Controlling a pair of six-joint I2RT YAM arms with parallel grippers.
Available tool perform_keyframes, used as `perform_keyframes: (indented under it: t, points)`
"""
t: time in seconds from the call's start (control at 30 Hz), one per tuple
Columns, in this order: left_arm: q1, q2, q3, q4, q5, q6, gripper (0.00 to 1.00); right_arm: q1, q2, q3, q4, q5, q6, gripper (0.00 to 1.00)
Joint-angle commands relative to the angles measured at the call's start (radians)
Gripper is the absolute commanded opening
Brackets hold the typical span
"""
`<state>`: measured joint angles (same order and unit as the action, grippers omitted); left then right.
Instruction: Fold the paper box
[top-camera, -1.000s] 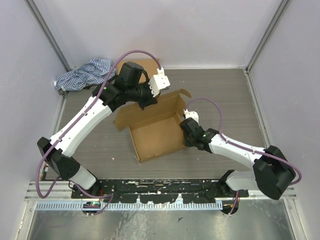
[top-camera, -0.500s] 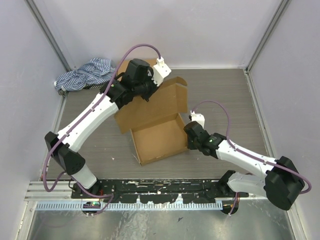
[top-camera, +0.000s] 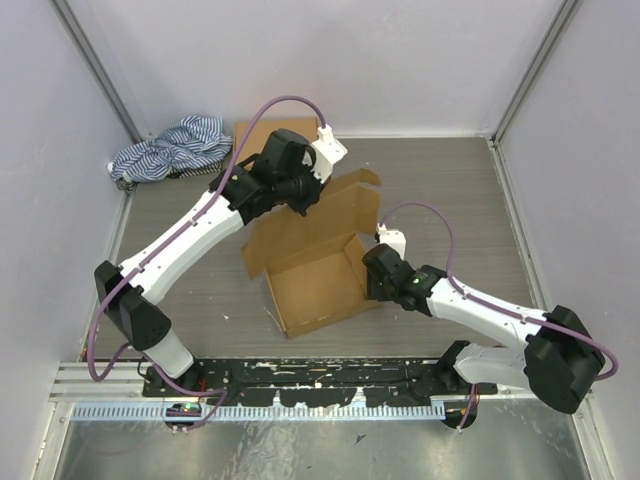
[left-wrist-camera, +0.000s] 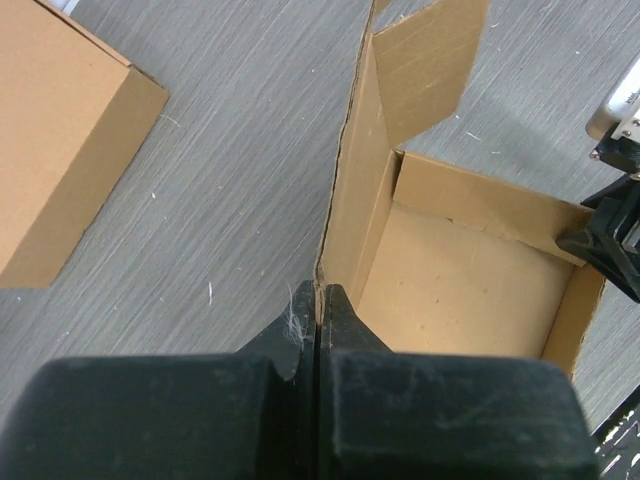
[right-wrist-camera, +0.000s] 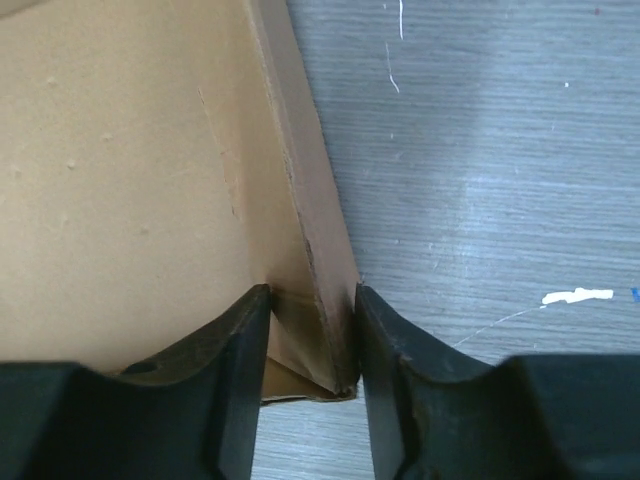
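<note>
The brown paper box (top-camera: 318, 288) lies open on the grey table, its tall back panel (top-camera: 305, 225) standing up. My left gripper (top-camera: 312, 188) is shut on the top edge of that panel; in the left wrist view its fingertips (left-wrist-camera: 320, 296) pinch the cardboard edge, with the box floor (left-wrist-camera: 470, 290) below. My right gripper (top-camera: 370, 270) straddles the box's right side wall (right-wrist-camera: 312, 225) near a corner. Its jaws stand open: the right finger (right-wrist-camera: 385, 330) is against the wall, and a gap shows between the wall and the left finger (right-wrist-camera: 240, 335).
A striped blue-and-white cloth (top-camera: 170, 148) lies at the back left. A second flat cardboard box (top-camera: 262, 133) sits behind the left arm, also seen as cardboard (left-wrist-camera: 60, 150) in the left wrist view. Enclosure walls ring the table; a metal rail (top-camera: 320, 408) runs along the front.
The left gripper has held the back panel roughly in place. The box has shifted slightly. The right gripper's jaws have spread apart from the side wall.
</note>
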<state>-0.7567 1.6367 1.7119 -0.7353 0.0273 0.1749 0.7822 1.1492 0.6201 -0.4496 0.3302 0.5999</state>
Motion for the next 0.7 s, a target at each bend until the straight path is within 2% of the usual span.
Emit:
perform_keyframes:
  t: [0.0, 0.27, 0.4, 0.6, 0.67]
  points:
    - [0.001, 0.012, 0.009, 0.001, -0.027, -0.031, 0.02, 0.009, 0.033, 0.111, 0.022, 0.044, -0.004, 0.47]
    - [0.002, 0.036, 0.056, -0.019, -0.097, 0.042, 0.02, 0.009, 0.132, 0.273, -0.047, 0.107, -0.071, 0.51]
    - [0.002, 0.023, 0.070, -0.030, -0.046, 0.082, 0.02, 0.009, 0.151, 0.313, -0.073, 0.118, -0.083, 0.55]
    - [0.001, -0.049, 0.039, -0.016, 0.089, 0.184, 0.01, 0.009, 0.091, 0.289, -0.085, 0.096, -0.093, 0.66]
    - [0.001, -0.073, 0.023, -0.012, 0.134, 0.204, 0.00, 0.009, 0.060, 0.273, -0.086, 0.070, -0.098, 0.66]
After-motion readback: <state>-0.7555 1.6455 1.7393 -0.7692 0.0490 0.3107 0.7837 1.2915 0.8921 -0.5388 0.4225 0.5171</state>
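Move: My right hand has its already half-open fingers astride the box's right wall at the near corner. The wall's middle is about 5 cm ahead of them, 2 cm left and 2 cm lower; the lid's right side flap hangs roughly 14 cm ahead, 1 cm left and 9 cm up. My left hand already pinches the raised lid's edge; from it that wall's middle is some 8 cm back, 9 cm right and 23 cm down. I lift my right hand off its low grip at the near right corner, going forward and up by about 5 cm each and slightly left along the right wall, then hover there as the fingers keep spreading. The wall's edge is still between them, close by the outer finger. My left hand keeps its pinch on the lid edge, easing forward about 1 cm and back with a slight tilt. ##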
